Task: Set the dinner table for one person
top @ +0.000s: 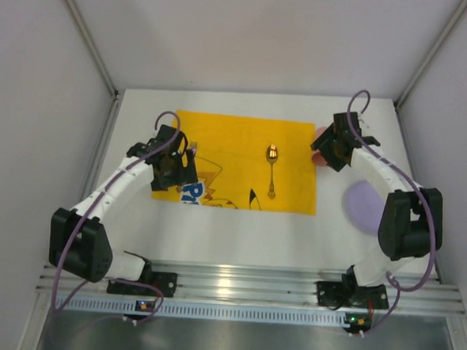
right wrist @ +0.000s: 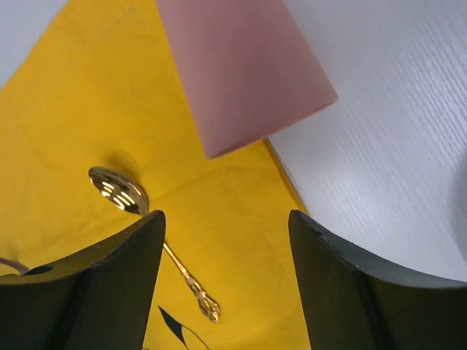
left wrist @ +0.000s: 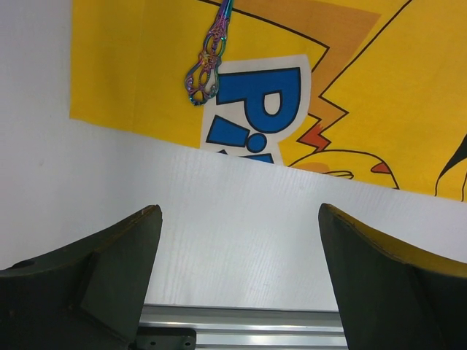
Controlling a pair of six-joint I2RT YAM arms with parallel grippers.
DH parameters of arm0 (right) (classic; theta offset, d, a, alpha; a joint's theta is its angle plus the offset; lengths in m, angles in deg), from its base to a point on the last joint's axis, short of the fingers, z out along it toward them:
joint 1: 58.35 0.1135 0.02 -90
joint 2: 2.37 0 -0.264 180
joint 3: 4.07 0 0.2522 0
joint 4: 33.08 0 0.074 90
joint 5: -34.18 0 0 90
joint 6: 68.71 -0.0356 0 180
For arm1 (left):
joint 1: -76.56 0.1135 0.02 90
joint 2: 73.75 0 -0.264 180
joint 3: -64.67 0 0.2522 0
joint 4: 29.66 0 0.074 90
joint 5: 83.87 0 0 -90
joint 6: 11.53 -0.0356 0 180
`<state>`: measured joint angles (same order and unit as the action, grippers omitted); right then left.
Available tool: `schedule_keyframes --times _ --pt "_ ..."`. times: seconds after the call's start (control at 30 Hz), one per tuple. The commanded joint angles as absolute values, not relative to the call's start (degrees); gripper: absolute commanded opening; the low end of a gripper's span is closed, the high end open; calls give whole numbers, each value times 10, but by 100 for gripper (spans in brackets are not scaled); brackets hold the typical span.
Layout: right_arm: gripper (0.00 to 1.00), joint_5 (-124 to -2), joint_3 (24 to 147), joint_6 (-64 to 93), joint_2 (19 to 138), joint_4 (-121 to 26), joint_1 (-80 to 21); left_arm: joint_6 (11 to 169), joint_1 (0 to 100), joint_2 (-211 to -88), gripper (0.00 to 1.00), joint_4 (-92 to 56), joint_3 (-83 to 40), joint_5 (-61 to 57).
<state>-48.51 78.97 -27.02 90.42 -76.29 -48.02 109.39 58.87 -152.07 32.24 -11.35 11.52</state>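
Observation:
The white dinner table [top: 238,231] carries a yellow cartoon-print cloth [top: 242,156]. A gold spoon [top: 272,171] lies on the cloth's right half, and it also shows in the right wrist view as the gold spoon [right wrist: 120,191]. A pink cup [right wrist: 244,73] sits at the cloth's right edge, just beyond my right gripper [right wrist: 226,219], which is open and empty. My left gripper [left wrist: 239,211] hangs open and empty over bare table near the cloth's left edge. Ahead of it an iridescent utensil handle [left wrist: 208,62] rests on the cloth.
A lilac plate [top: 357,205] lies on the table right of the cloth, partly hidden by my right arm. The ribbed aluminium rail [top: 243,285] runs along the near edge. Grey walls close in the table on three sides.

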Motion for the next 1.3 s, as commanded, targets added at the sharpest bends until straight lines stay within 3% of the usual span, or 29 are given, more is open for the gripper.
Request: schedule_keyframes --times 0.0,0.3,0.43,0.63,0.67,0.73,0.87,1.0,1.13,1.27 --pt "69 -445 801 -297 933 -686 -486 1076 588 -1525 94 310 -105 123" --pt "60 -387 849 -323 1027 -660 -485 1041 590 -1545 93 328 -121 124" --pt "40 -360 838 -337 1019 -628 -482 1033 592 -1557 93 331 -125 120" --pt "20 -305 869 -290 1002 -627 -483 1031 592 -1571 93 326 -115 112" --pt "9 -303 876 -279 1005 -628 -484 1030 592 -1572 93 323 -114 109" --pt "2 -300 900 -246 1013 -633 -489 1028 592 -1580 93 322 -115 104" --pt "0 -296 935 -195 1011 -653 -491 1027 592 -1593 93 318 -121 98" --pt "0 -345 1079 -152 1020 -766 -494 1040 592 -1600 93 296 -119 87" --pt "0 -497 1245 -173 1078 -979 -507 1063 592 -1609 93 269 -108 70" --pt "0 -641 1275 -211 1086 -1047 -511 1085 592 -1610 92 243 -101 64"
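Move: The cup lies on its side over the placemat's right edge, its mouth facing back at the right gripper. Its middle is roughly 10 cm ahead of that hand, 3 cm to the right and 3 cm below. The spoon lies about 13 cm to the hand's left and 1 cm farther out, the purple plate some 17 cm right and 7 cm back, both about 7 cm down. From the left hand the cup lies around 17 cm ahead, 41 cm right and 4 cm lower. Push the right gripper forward and down about 5 cm each to the cup's mouth, close the fingers shut on the rim wall while easing forward and slightly right, then lift steeply, some 20 cm, still going forward and swinging back left at the end. Meanwhile sink the open left gripper about 4 cm over the placemat's near-left part. ##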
